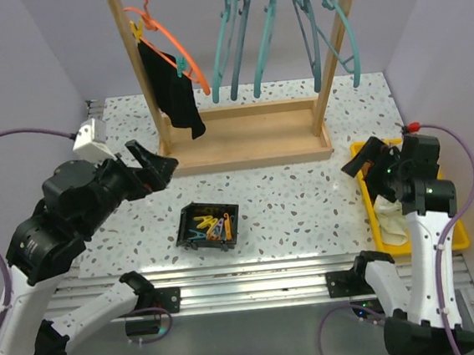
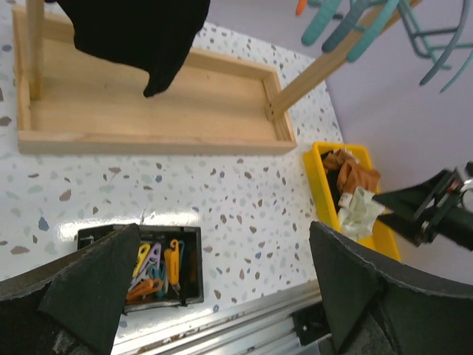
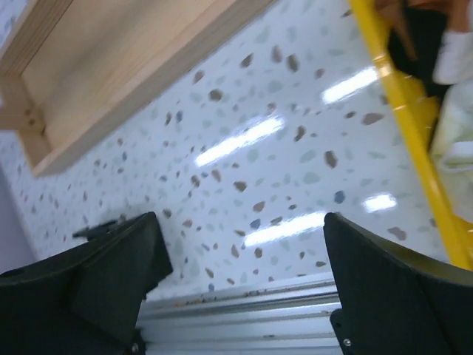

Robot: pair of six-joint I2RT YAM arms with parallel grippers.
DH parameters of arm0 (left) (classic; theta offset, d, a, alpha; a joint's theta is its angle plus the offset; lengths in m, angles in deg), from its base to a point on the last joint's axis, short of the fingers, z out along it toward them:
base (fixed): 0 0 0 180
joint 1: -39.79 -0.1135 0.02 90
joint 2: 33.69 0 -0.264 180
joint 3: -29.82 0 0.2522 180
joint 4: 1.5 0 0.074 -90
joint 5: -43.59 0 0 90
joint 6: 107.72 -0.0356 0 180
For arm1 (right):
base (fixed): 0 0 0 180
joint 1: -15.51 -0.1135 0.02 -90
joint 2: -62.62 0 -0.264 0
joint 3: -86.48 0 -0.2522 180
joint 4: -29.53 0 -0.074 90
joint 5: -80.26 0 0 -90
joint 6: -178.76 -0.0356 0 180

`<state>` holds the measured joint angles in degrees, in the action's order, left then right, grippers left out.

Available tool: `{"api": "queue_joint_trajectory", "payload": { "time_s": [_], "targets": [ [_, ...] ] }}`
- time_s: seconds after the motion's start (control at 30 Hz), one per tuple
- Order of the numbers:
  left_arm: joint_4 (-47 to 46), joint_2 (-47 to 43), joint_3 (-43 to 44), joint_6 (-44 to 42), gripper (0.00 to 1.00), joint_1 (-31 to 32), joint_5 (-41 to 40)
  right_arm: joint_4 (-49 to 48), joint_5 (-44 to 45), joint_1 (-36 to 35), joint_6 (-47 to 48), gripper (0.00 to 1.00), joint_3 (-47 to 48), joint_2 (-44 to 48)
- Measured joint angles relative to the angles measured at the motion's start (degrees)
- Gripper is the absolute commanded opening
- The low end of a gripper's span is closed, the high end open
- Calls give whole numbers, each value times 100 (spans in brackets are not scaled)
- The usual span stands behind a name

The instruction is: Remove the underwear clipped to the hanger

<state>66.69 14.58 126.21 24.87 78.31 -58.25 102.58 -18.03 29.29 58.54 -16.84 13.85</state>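
Observation:
The black underwear piece (image 1: 172, 91) hangs clipped to the orange hanger (image 1: 165, 42) at the left of the wooden rack (image 1: 245, 135); its lower end shows in the left wrist view (image 2: 140, 33). The cream-white brief (image 1: 392, 217) lies in the yellow bin (image 1: 461, 236) at the right, also seen in the left wrist view (image 2: 357, 211). My left gripper (image 1: 153, 162) is open and empty, below and left of the black piece. My right gripper (image 1: 362, 165) is open and empty, over the table beside the bin's left edge.
A black tray (image 1: 209, 225) of coloured clothespins sits at the table's middle front. Several teal hangers (image 1: 273, 31) hang empty on the rack. Brown clothes (image 2: 353, 171) lie in the bin's far end. The table's metal rail (image 1: 255, 276) runs along the near edge.

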Motion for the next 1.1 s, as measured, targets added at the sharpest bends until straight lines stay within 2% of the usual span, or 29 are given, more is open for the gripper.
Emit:
{"api": "queue_joint_trajectory", "payload": {
  "time_s": [0.23,0.4,0.57,0.7,0.83,1.1],
  "targets": [
    [15,114,645,24,100,0,-516,68,-2013,-911,243,98,-442,671],
    [31,1215,1738,-42,100,0,-551,529,-2743,-1502,636,98,-356,754],
    [96,3032,3484,-160,100,0,-739,1069,-2782,-1856,968,98,-352,739],
    [66,3971,4122,-175,100,0,-866,1307,-2675,-2002,1106,98,-352,741],
    [-90,4271,4131,-173,100,0,-949,1381,-2540,-2157,1189,98,-389,723],
    [-518,4291,4129,-170,100,0,-1591,1416,-2385,-2291,1287,98,-426,588]
  ]
}}
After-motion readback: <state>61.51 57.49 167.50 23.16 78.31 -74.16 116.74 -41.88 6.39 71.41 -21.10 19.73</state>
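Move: The orange hanger's middle is roughly 24 cm ahead of the left hand, 5 cm to its right and 10 cm above. The black underwear hangs under it, some 27 cm ahead, 3 cm right and about level with the hand. The nearest teal hangers are about 8 cm to the right of the orange one and 2 cm farther out. From the right hand the orange hanger is some 21 cm forward, 43 cm left and 25 cm higher. Towards the orange hanger goes the left hand, wide open: first up a few centimetres, then mostly forward and rightward while still rising, about 17 cm out in all, dipping slightly and turning some 15 degrees counter-clockwise as it slows close to the hanger's lower end. The open right hand leaves the yellow bin's side, swinging left 13 cm and then back 11 cm while turning about 45 degrees counter-clockwise. ##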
